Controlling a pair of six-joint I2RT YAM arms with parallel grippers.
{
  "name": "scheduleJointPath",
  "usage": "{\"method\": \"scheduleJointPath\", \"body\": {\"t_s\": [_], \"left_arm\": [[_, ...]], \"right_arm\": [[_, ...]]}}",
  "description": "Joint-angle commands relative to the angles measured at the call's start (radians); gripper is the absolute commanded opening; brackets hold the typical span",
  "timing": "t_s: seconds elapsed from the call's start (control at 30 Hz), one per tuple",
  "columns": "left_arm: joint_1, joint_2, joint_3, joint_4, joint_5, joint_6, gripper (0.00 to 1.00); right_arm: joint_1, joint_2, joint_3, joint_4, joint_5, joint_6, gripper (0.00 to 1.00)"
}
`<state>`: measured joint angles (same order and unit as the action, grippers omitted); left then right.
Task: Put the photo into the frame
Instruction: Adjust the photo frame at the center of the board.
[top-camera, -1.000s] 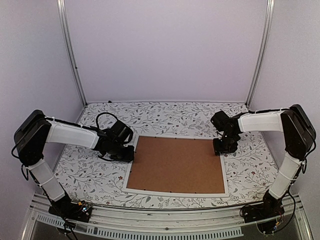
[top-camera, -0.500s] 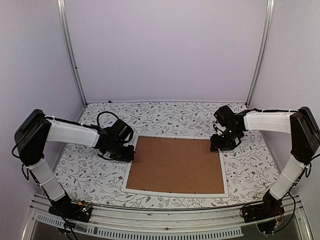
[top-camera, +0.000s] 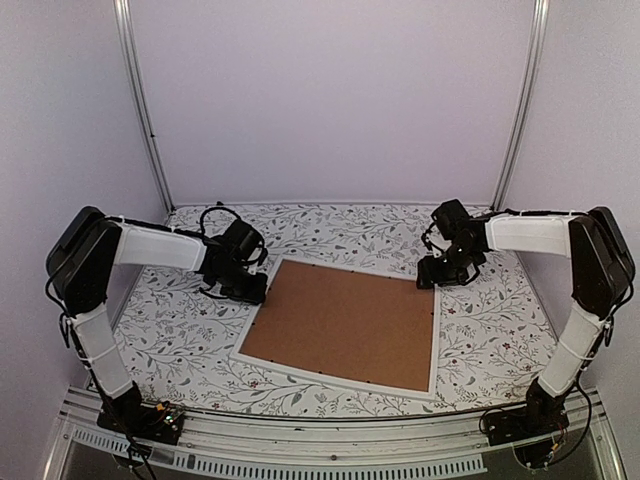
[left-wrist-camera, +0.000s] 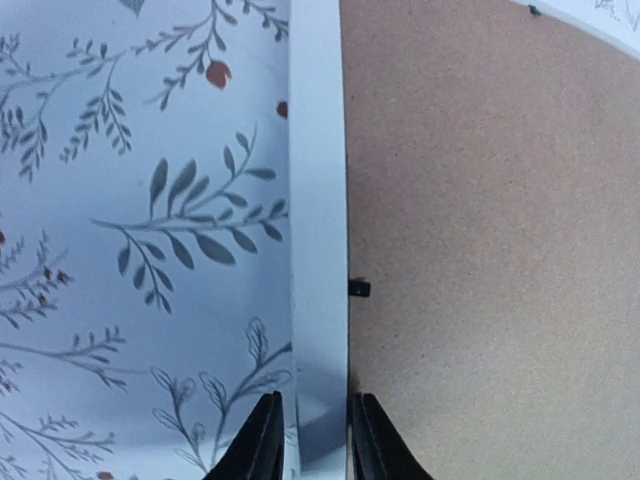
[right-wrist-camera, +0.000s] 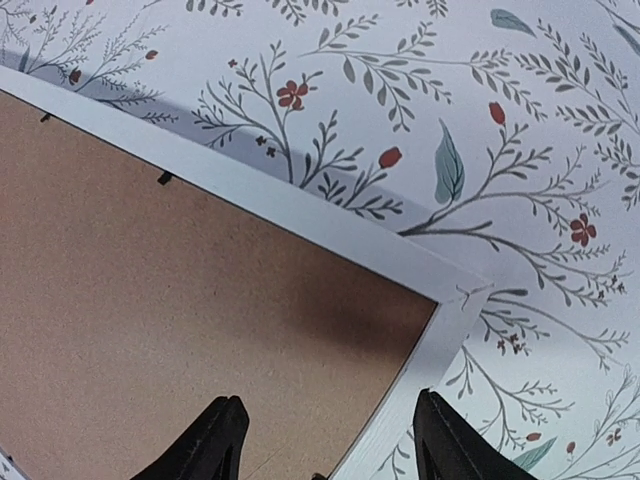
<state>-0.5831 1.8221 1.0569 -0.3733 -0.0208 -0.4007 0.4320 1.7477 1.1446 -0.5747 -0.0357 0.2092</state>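
Note:
The frame (top-camera: 330, 377) lies face down and askew on the table, with a brown backing panel (top-camera: 345, 322) filling it. The photo is out of view. My left gripper (top-camera: 255, 290) sits at the frame's left edge. In the left wrist view its jaws (left-wrist-camera: 315, 440) straddle the white border (left-wrist-camera: 318, 200) and are opening. My right gripper (top-camera: 432, 280) hovers over the frame's far right corner. In the right wrist view it (right-wrist-camera: 330, 440) stands open above the panel (right-wrist-camera: 180, 300) and the border (right-wrist-camera: 300, 210), with nothing between its fingers.
A floral tablecloth (top-camera: 180, 330) covers the table. Small black tabs (left-wrist-camera: 358, 289) hold the panel at the frame's inner edge. White walls and metal posts (top-camera: 145, 110) close in the back and sides.
The frame has turned clockwise, its far left corner now farther back. My left gripper moved back with it. My right gripper moved toward the back and opened wider.

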Motion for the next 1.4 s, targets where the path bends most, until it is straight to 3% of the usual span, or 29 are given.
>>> {"method": "scheduleJointPath", "body": {"t_s": [0.0,0.1,0.23,0.43,0.63,0.97,1.07,1.23,1.37], "left_arm": [[0.047,0.028,0.082,0.010,-0.025,0.057,0.36],[0.048,0.014,0.104,-0.001,-0.056,0.060,0.55],[0.045,-0.046,0.086,-0.002,-0.060,0.060,0.66],[-0.024,-0.196,-0.030,0.073,-0.016,0.071,0.69],[-0.174,-0.319,-0.117,0.150,-0.023,0.116,0.70],[-0.331,-0.272,-0.107,0.189,-0.066,0.191,0.70],[-0.374,-0.254,-0.099,0.217,-0.050,0.241,0.70],[-0.451,-0.208,-0.087,0.242,0.046,0.362,0.69],[-0.497,-0.147,-0.043,0.212,0.127,0.434,0.66]], "right_arm": [[-0.017,0.068,0.075,0.046,0.000,-0.091,0.61],[-0.019,0.112,0.110,0.048,0.020,-0.147,0.61],[-0.025,0.145,0.129,0.023,0.056,-0.113,0.61],[-0.026,0.043,0.004,-0.028,0.086,0.044,0.60],[-0.024,-0.120,-0.165,-0.008,-0.087,0.124,0.57],[0.039,-0.234,-0.353,0.081,-0.188,0.241,0.55],[0.048,-0.224,-0.375,0.107,-0.189,0.259,0.49],[0.051,-0.164,-0.343,0.098,-0.122,0.249,0.27],[0.043,-0.108,-0.282,0.081,-0.070,0.219,0.16]]}}
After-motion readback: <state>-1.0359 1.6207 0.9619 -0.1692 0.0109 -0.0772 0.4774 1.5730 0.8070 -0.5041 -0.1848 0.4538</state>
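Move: The left hand still pinches the frame's left bar; the near bar, towards which it goes, has its middle some 20 cm back and 14 cm to the right, with the brown board's middle about 8 cm back and 17 cm right. From the open right hand, the right bar's middle lies about 11 cm back, 1 cm to the right and 5 cm down, while the frame's far right corner is some 4 cm ahead and 2 cm right. The left hand opens and lets go of the left bar while running on forward about 4 cm, lifts clear, then swings back and right across the board towards the near bar, turning some 40 degrees clockwise and sinking a little at the end with fingers wide. The right hand first reaches a little forward beside the far right corner, then draws back about 14 cm along the right bar, ending 4 cm lower, and closes to pinch that bar between its fingertips. ##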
